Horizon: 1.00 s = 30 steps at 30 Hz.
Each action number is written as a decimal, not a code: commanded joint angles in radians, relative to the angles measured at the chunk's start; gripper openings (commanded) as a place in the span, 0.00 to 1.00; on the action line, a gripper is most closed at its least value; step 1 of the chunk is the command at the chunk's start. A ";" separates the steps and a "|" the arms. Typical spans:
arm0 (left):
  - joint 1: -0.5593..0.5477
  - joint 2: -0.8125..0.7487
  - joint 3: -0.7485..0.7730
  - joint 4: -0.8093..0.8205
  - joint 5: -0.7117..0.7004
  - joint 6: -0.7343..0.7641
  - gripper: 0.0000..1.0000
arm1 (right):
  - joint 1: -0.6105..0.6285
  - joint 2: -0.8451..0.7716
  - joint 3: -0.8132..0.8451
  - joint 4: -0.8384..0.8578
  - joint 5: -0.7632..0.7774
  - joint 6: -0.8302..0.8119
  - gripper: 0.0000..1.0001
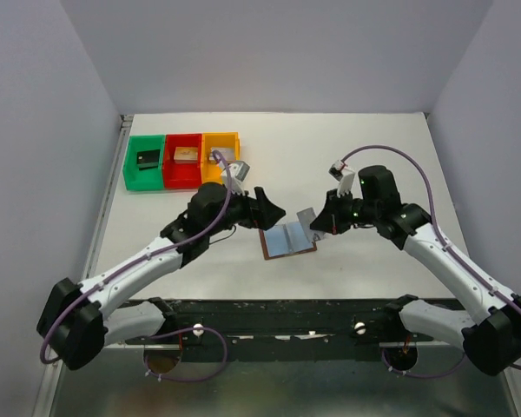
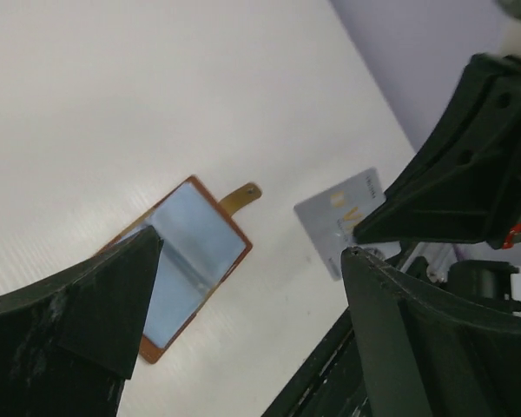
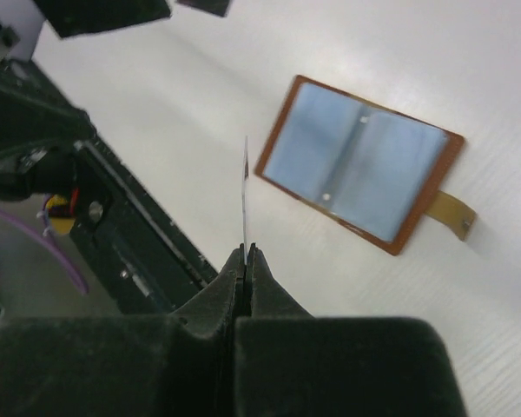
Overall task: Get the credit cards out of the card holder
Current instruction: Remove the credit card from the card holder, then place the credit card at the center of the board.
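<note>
The card holder [image 1: 288, 239] lies open and flat on the table, brown rim up, pale blue-grey lining showing, its snap tab [image 2: 243, 195] sticking out. My right gripper [image 1: 321, 221] is shut on a grey credit card [image 1: 306, 217], held on edge just right of the holder and clear of it. In the right wrist view the card [image 3: 245, 195] rises thin from the closed fingertips [image 3: 246, 254], with the holder [image 3: 356, 165] beyond it. My left gripper [image 1: 265, 208] hangs open over the holder's left side, empty; its view shows the holder [image 2: 195, 252] and the grey card [image 2: 334, 213].
Green [image 1: 144, 162], red [image 1: 183, 161] and orange [image 1: 220, 148] bins stand in a row at the back left, each holding a small block. The black rail with the arm bases [image 1: 286, 313] runs along the near table edge. Grey walls close in the table's sides.
</note>
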 commanded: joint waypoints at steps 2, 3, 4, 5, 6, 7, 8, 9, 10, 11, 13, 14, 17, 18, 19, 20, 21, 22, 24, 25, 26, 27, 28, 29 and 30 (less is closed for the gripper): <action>0.088 -0.235 -0.118 0.262 0.335 0.088 0.99 | 0.115 0.012 0.179 -0.260 -0.193 -0.223 0.00; 0.107 -0.250 -0.119 0.284 0.443 0.096 0.99 | 0.127 0.021 0.201 -0.284 -0.234 -0.236 0.00; 0.124 -0.252 -0.106 0.281 0.518 0.111 0.95 | 0.142 0.029 0.227 -0.307 -0.262 -0.255 0.00; 0.136 -0.248 -0.089 0.249 0.583 0.131 0.91 | 0.156 0.035 0.244 -0.326 -0.282 -0.266 0.00; 0.142 -0.237 -0.066 0.226 0.630 0.147 0.89 | 0.172 0.039 0.261 -0.339 -0.296 -0.282 0.00; 0.150 -0.225 -0.058 0.216 0.690 0.153 0.84 | 0.185 0.045 0.278 -0.367 -0.302 -0.312 0.00; 0.151 -0.206 -0.050 0.222 0.750 0.147 0.80 | 0.198 0.052 0.296 -0.385 -0.305 -0.326 0.00; 0.153 -0.188 -0.046 0.239 0.794 0.135 0.75 | 0.207 0.058 0.308 -0.402 -0.311 -0.335 0.00; 0.153 -0.163 -0.044 0.274 0.839 0.109 0.71 | 0.216 0.064 0.325 -0.415 -0.316 -0.346 0.00; 0.151 -0.143 -0.047 0.319 0.874 0.076 0.67 | 0.227 0.067 0.331 -0.419 -0.310 -0.348 0.01; 0.151 -0.097 -0.058 0.429 0.940 -0.003 0.61 | 0.232 0.073 0.341 -0.421 -0.293 -0.345 0.00; 0.151 -0.084 -0.063 0.469 0.959 -0.026 0.60 | 0.235 0.078 0.344 -0.419 -0.292 -0.343 0.00; 0.150 -0.067 -0.073 0.522 0.979 -0.059 0.60 | 0.239 0.090 0.351 -0.422 -0.290 -0.343 0.00; 0.147 -0.067 -0.075 0.526 0.982 -0.059 0.60 | 0.239 0.096 0.353 -0.419 -0.287 -0.343 0.00; 0.141 -0.068 -0.076 0.522 0.985 -0.051 0.60 | 0.239 0.101 0.351 -0.416 -0.285 -0.340 0.00; 0.136 -0.068 -0.075 0.514 0.987 -0.044 0.60 | 0.239 0.102 0.353 -0.413 -0.284 -0.338 0.01; 0.131 -0.068 -0.073 0.494 0.988 -0.030 0.60 | 0.241 0.105 0.351 -0.407 -0.284 -0.335 0.00; 0.122 -0.068 -0.070 0.470 0.990 -0.011 0.59 | 0.241 0.108 0.351 -0.401 -0.284 -0.335 0.00; 0.108 -0.068 -0.067 0.411 0.990 0.035 0.57 | 0.241 0.110 0.353 -0.389 -0.282 -0.328 0.00; 0.102 -0.065 -0.067 0.393 0.988 0.047 0.56 | 0.241 0.110 0.353 -0.383 -0.281 -0.326 0.00; 0.099 -0.062 -0.069 0.382 0.985 0.058 0.54 | 0.242 0.110 0.356 -0.378 -0.281 -0.328 0.00; 0.096 -0.060 -0.069 0.376 0.982 0.059 0.53 | 0.242 0.110 0.357 -0.376 -0.279 -0.326 0.00; 0.095 -0.057 -0.070 0.371 0.978 0.062 0.53 | 0.242 0.110 0.359 -0.373 -0.278 -0.326 0.00; 0.093 -0.057 -0.069 0.365 0.967 0.064 0.53 | 0.244 0.110 0.361 -0.373 -0.278 -0.325 0.00; 0.095 -0.056 -0.070 0.356 0.958 0.070 0.53 | 0.242 0.111 0.362 -0.373 -0.278 -0.326 0.00</action>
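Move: The right fingers already pinch a credit card in the air; its middle is roughly 9 cm to the left hand's right, 2 cm back and 4 cm lower. The open card holder lies about 5 cm right of the left hand, level with it fore and aft, 19 cm below. From the right hand, the open left gripper is some 10 cm left, 2 cm ahead and 2 cm higher; the card holder 8 cm left, 2 cm ahead, 17 cm below. Both hands draw back roughly 10 cm and rise, left fingers half-closing and turning clockwise towards the held card. ##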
